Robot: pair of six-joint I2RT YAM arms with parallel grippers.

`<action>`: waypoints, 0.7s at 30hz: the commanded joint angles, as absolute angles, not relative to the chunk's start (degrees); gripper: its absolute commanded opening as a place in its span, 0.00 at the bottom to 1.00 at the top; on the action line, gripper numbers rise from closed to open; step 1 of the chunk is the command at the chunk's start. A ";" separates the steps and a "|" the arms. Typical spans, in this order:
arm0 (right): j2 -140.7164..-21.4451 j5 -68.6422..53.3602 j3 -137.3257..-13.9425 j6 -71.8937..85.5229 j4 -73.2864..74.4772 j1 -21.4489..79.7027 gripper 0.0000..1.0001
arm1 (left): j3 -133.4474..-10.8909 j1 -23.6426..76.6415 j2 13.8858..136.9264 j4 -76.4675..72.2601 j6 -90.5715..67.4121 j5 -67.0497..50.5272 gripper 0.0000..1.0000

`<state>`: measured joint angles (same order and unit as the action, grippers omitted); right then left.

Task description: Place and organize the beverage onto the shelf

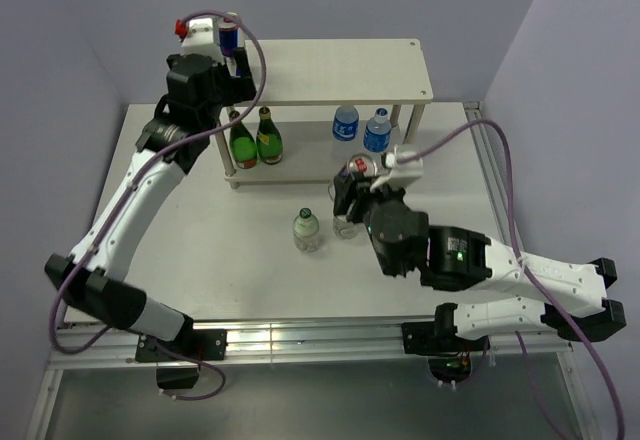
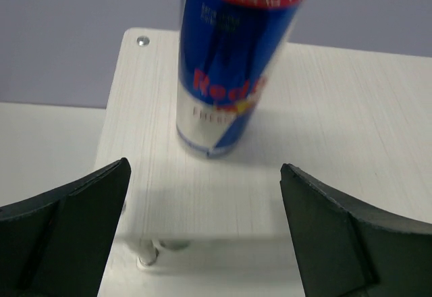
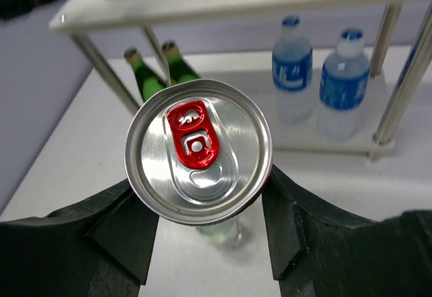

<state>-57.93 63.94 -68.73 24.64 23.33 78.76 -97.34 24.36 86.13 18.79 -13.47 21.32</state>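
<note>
A blue-silver-red can (image 2: 229, 67) stands upright at the left end of the shelf's top board (image 2: 337, 108). My left gripper (image 2: 204, 169) is open just in front of it, its fingers apart from the can (image 1: 228, 32). My right gripper (image 3: 200, 196) is shut on a second can (image 3: 198, 150), held upright above the table in front of the shelf (image 1: 340, 70). On the lower tier stand two green bottles (image 1: 243, 140) (image 1: 268, 138) and two water bottles (image 1: 346, 122) (image 1: 377, 130).
A clear green-capped bottle (image 1: 307, 228) stands on the table before the shelf. Another clear bottle (image 1: 345, 225) sits right under my right gripper (image 1: 358, 175), partly hidden. Slim metal shelf legs (image 3: 395, 74) flank the water bottles.
</note>
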 commanded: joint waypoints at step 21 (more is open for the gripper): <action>-108.01 38.94 -139.03 3.69 25.93 50.81 0.00 | -65.57 39.73 44.31 32.96 -28.65 27.34 0.99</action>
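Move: Beyond and above the right hand, which already holds a Red Bull can upright, the free spot on the shelf top lies about 25 cm ahead, 13 cm left and 4 cm up. The can already standing there is some 8 cm to the left of that spot. Two blue-label bottles stand on the lower shelf, 21 cm ahead of this hand and 19 cm below, one 1 cm left, the other 7 cm right. From the open left hand the standing can is 5 cm ahead and 1 cm right, level; the free spot is 5 cm ahead, 9 cm right. Carrying its can up to the shelf top, the right hand swings forward about 20 cm, rising 11 cm early on and drifting 10 cm left towards the standing can, then levels out with its grip kept. The left hand, fingers still wide open, draws back some 19 cm from the standing can, first rising a little, then sinking, and rolls slightly, its left side dipping. ##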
